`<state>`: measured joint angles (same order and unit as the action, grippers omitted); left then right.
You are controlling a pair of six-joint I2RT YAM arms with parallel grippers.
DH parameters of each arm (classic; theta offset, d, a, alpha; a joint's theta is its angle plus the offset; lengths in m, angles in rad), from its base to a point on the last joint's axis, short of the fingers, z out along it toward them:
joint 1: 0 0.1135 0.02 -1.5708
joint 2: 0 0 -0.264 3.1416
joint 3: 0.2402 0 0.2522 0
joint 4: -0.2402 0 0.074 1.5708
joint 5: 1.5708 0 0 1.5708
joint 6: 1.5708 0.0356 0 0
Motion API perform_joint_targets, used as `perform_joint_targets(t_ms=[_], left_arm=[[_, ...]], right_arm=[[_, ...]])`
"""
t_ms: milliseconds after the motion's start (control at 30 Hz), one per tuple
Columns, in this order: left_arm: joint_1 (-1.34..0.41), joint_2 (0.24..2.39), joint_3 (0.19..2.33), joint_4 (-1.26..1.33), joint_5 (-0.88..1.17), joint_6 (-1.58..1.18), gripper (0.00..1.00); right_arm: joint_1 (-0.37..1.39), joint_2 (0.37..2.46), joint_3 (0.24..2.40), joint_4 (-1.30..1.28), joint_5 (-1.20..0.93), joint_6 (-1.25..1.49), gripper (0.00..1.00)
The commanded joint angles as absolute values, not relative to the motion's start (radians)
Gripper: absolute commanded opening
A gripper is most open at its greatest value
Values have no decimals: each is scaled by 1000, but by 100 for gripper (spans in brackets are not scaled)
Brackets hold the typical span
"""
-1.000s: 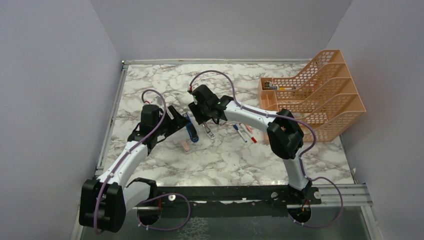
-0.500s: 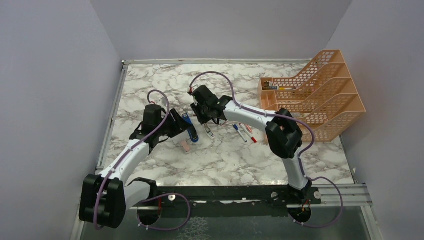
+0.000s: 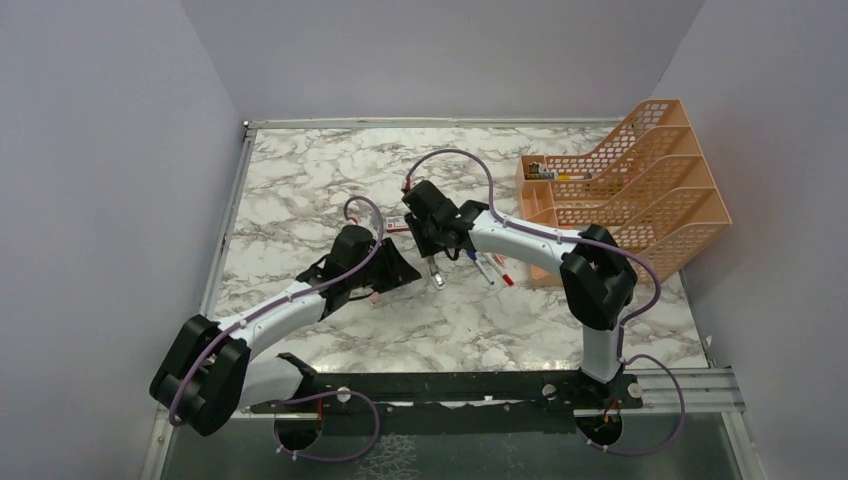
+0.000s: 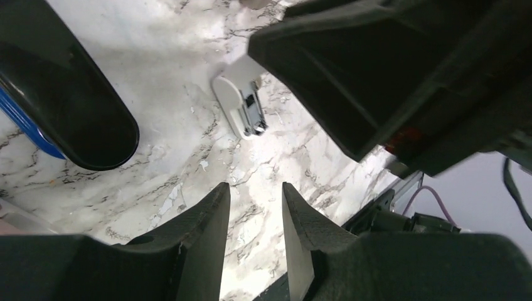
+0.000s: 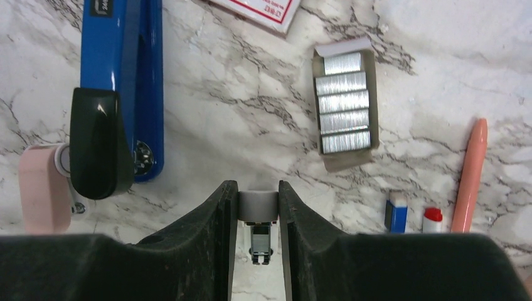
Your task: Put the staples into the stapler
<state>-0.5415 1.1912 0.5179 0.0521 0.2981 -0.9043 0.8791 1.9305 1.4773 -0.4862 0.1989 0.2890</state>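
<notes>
The blue stapler (image 5: 122, 81) lies left of my right gripper, its dark end (image 5: 100, 144) nearest the camera. The same dark end (image 4: 69, 106) fills the left of the left wrist view. The staples (image 5: 344, 111) sit as silver strips in their grey tray, with the red-and-white sleeve (image 5: 257, 9) at the top edge. My right gripper (image 5: 258, 188) is shut on a small white-grey block (image 4: 241, 110) with a metal tip. My left gripper (image 4: 256, 188) hangs open over bare marble, nothing between its fingers. From above, the left gripper (image 3: 405, 265) hides the stapler.
A pink device (image 5: 44, 188) lies beside the stapler's dark end. A blue-capped pen (image 5: 396, 216), a red-capped pen (image 5: 432, 219) and a salmon pen (image 5: 470, 175) lie right of my right gripper. An orange file rack (image 3: 640, 190) stands at the table's right side.
My left arm has swung right and stretched over the stapler, its jaws narrowing. My right gripper has closed on the small white block and shifted right and nearer.
</notes>
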Motion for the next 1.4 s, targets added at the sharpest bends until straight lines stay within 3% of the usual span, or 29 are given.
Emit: perform_joint_targets(t_ms=[0, 200, 433, 833, 1133, 1367], left_arm=[[-595, 1216, 484, 159, 162, -996, 36], [-673, 1318, 497, 218, 130, -1016, 37], [-704, 1421, 502, 245, 82, -1019, 24], [-724, 1511, 497, 376, 148, -1035, 26], [-739, 1553, 503, 385, 124, -1029, 20], [-741, 1576, 502, 383, 114, -1045, 5]], right_arm=[[872, 1847, 1418, -503, 247, 364, 32], [870, 1805, 1365, -491, 247, 412, 32], [870, 1788, 1353, -488, 237, 433, 32], [870, 1768, 1334, -482, 209, 459, 32], [871, 1766, 1326, -478, 180, 466, 32], [869, 1753, 1292, -474, 134, 458, 32]])
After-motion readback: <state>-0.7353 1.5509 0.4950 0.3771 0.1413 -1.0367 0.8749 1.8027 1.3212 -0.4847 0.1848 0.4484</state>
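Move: The opened grey mini stapler already hangs from my right fingers; its middle is about 2 cm back, 1 cm right and 3 cm below that hand. From my left hand it is some 3 cm ahead, 4 cm right and 5 cm down. The blue stapler lies about 7 cm ahead and 6 cm left of my left hand, the pink mini stapler level with it and 9 cm left, the open staple box 12 cm ahead and 6 cm right, all roughly 8 cm lower. I sink my left hand about 7 cm and carry it some 5 cm to the right, to the low end of the grey mini stapler, then close its half-open fingers almost shut on that end. My right hand keeps its grip on the handle part, drawing it about 3–4 cm back and right towards the left hand with a slight clockwise turn. ##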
